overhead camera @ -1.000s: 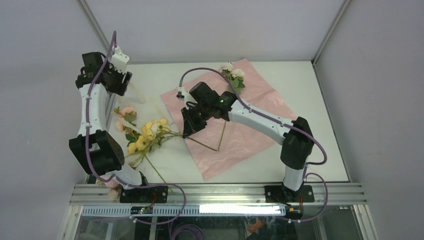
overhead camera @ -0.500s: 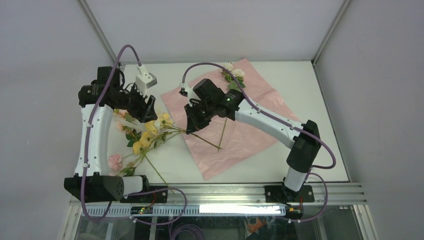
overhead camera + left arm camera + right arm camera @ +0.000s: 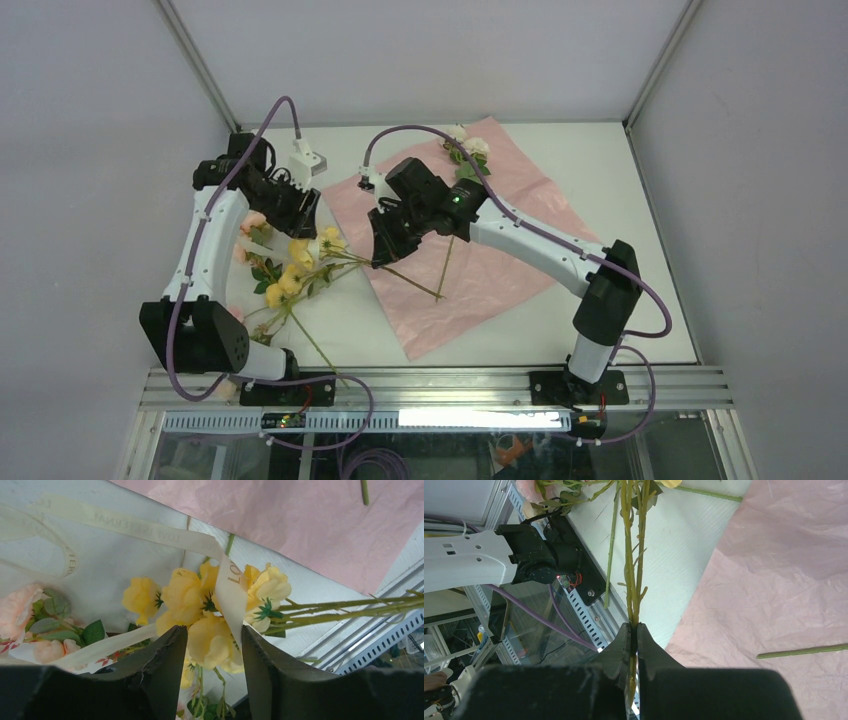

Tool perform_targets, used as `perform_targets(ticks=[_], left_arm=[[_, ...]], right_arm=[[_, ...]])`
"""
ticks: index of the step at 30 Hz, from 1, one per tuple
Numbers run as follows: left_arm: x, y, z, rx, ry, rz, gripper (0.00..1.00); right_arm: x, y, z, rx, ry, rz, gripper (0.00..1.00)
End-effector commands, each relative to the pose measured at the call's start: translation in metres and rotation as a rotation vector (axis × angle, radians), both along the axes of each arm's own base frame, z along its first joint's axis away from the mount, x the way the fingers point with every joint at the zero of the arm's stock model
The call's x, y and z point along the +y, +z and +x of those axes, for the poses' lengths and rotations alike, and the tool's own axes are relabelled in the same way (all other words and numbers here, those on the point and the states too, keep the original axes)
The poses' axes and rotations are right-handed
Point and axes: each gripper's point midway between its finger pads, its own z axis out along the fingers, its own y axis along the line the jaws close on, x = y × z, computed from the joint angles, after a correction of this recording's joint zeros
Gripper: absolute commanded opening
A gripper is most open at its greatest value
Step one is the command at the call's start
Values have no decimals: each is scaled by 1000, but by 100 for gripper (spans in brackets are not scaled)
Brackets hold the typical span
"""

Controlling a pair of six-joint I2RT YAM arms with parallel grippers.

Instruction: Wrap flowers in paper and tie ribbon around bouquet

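Observation:
The flowers [image 3: 295,265] lie left of the paper, their yellow blooms [image 3: 190,597] on the white table and their long green stems [image 3: 631,555] running right. My right gripper [image 3: 380,250] is shut on those stems [image 3: 634,626] at the left edge of the pink paper [image 3: 500,250]. My left gripper [image 3: 300,215] hovers open just above the yellow blooms [image 3: 214,630]. The cream ribbon [image 3: 150,530] drapes over the blooms, and its end hangs between the jaws beside the right finger [image 3: 265,660]. No wrapped bouquet shows.
A loose green stem [image 3: 443,262] lies on the paper. White flowers [image 3: 466,145] sit at the paper's far corner. Pink blooms [image 3: 30,610] with leaves lie left of the yellow ones. The slotted metal rail [image 3: 430,385] runs along the near edge.
The left arm swung in from the back left and came down over the yellow blooms, its jaws narrower than before. The right gripper shifted slightly farther back with the stems.

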Motion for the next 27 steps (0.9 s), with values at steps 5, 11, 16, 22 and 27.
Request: perform_targets(ticks=[5,11,16,22,27], left_arm=[[0,-5,18,-35,14,12,44],[-17,-17,9,7,-38,9,44],[-22,-20,7,30,-41,1,21],[-15,17,21,-79,3,30,0],[12,79,42,-255,111,102,0]], right_arm=[[8,21,4,-70,9,71,0],[10,18,4,-63,12,65,0],[9,17,5,-67,15,59,0],[4,8,7,-60,-2,29,0],[-6,-10,9,-37,-27,-17,0]])
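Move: The ribbon, draped over the yellow blooms, has its nearest bend close to the left fingertips, about 2 cm right, level fore and aft and 3 cm below. The blooms lie some 3 cm back and 9 cm below; the peach roses are level fore and aft, 15 cm left and 15 cm down. The right hand grips the yellow stems about 5 cm back and 14 cm right of the left hand; from it, the ribbon bend is roughly 5 cm forward, 12 cm left and 5 cm lower. The ribbon over the yellow blooms is met by the half-open left fingers, which ease down about 2.5 cm in all, first with a slight forward drift, then shifting some 2 cm right. They shut fully, pinching the ribbon between the tips, then lift it roughly 4 cm and forward about 2 cm. The right hand keeps its grip on the stems and stays in place. ##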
